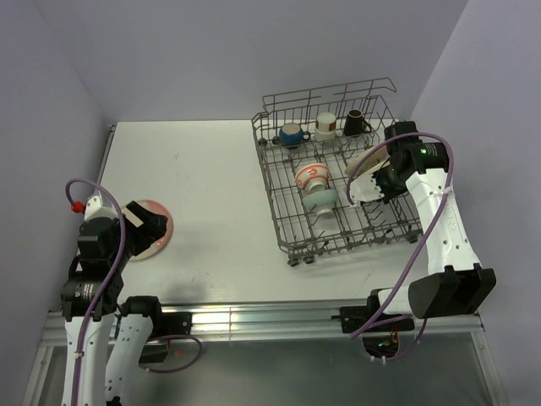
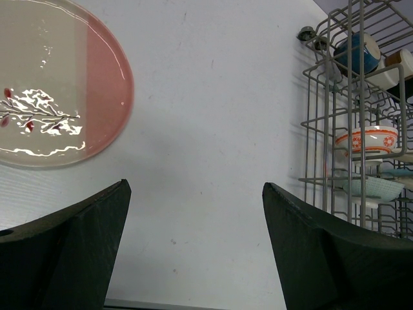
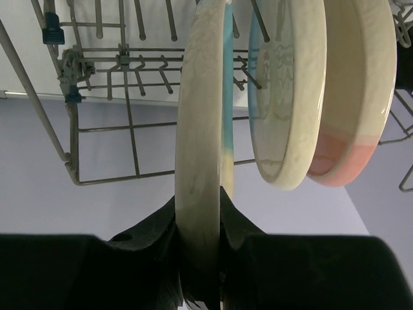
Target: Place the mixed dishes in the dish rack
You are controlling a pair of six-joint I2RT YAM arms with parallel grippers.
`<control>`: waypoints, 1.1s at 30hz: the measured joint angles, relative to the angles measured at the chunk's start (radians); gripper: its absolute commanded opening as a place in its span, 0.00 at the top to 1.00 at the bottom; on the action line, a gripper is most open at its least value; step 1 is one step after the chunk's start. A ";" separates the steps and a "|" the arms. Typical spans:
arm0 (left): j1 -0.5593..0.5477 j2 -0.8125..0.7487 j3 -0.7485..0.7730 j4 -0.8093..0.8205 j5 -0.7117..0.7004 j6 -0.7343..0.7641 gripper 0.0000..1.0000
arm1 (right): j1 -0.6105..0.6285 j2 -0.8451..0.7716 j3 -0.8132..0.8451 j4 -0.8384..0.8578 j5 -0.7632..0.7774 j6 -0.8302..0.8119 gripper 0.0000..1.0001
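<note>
The dish rack (image 1: 296, 222) stands at the right of the table. My right gripper (image 3: 201, 206) is shut on the rim of a cream and blue plate (image 3: 203, 123), held on edge inside the rack. Beside it stand a blue plate (image 3: 290, 97) and a pink plate (image 3: 358, 97). In the top view the right gripper (image 1: 372, 188) is over the rack's right side. My left gripper (image 2: 193, 187) is open and empty, high above a pink plate (image 2: 58, 90) lying flat on the table. From above, the left gripper (image 1: 149, 222) partly covers this pink plate (image 1: 161, 237).
In the rack lie an orange-red bowl (image 1: 311, 176) and a pale teal bowl (image 1: 321, 200). Three mugs line its back: blue (image 1: 292, 134), brown and white (image 1: 325, 125), dark (image 1: 353, 123). The left wrist view shows the rack's wires (image 2: 352, 129) to the right.
</note>
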 measured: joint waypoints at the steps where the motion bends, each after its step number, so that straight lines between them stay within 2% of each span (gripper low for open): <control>1: 0.000 0.000 0.000 0.000 0.000 0.000 0.10 | 0.001 0.002 -0.002 0.003 0.003 -0.007 1.00; 10: 0.000 0.008 0.000 0.000 0.000 0.000 0.10 | 0.003 0.109 -0.016 0.037 0.027 -0.035 1.00; 17: 0.000 0.020 0.000 0.000 0.000 0.000 0.10 | 0.013 0.129 -0.030 0.054 0.044 -0.030 1.00; 22: 0.000 0.034 0.000 0.000 0.002 0.000 0.10 | 0.024 0.165 -0.072 0.108 0.058 -0.021 0.93; 25: 0.000 0.059 0.000 0.000 0.002 0.003 0.10 | 0.031 0.182 -0.093 0.144 0.073 0.017 0.85; 26: 0.000 0.068 0.000 0.000 0.002 0.004 0.10 | 0.031 0.182 -0.099 0.151 0.076 0.026 0.74; 27: 0.000 0.079 0.000 0.000 0.002 0.004 0.10 | 0.031 0.182 -0.101 0.155 0.076 0.031 0.70; 28: 0.000 0.087 0.000 0.001 0.002 0.004 0.10 | 0.031 0.182 -0.101 0.164 0.078 0.031 0.61; 33: 0.000 0.127 0.000 0.005 0.018 0.003 0.10 | 0.031 0.182 -0.102 0.164 0.088 0.049 0.40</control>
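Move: The held blue-and-cream plate is going to a slot in the rack, about 5 cm ahead of the right hand, 3 cm left and 15 cm below. Beyond it stand a racked plate, about 9 cm ahead and 4 left of the hand, and a pink-edged plate, 14 ahead and 4 left; the green bowl is 8 ahead, 18 left. The empty left hand has the last table plate about 13 cm ahead, 12 left and 22 below. The plate, still pinched by its rim in the right hand, is lowered about 7 cm and carried some 4 cm forward into the tines behind the racked plates, the fingers tipping slightly steeper. The right hand then stops and opens to a little over half, letting go of the rim. The left hand, open, starts down and slightly forward towards the last table plate, about 2.5 cm, tipping its fingers downward. ##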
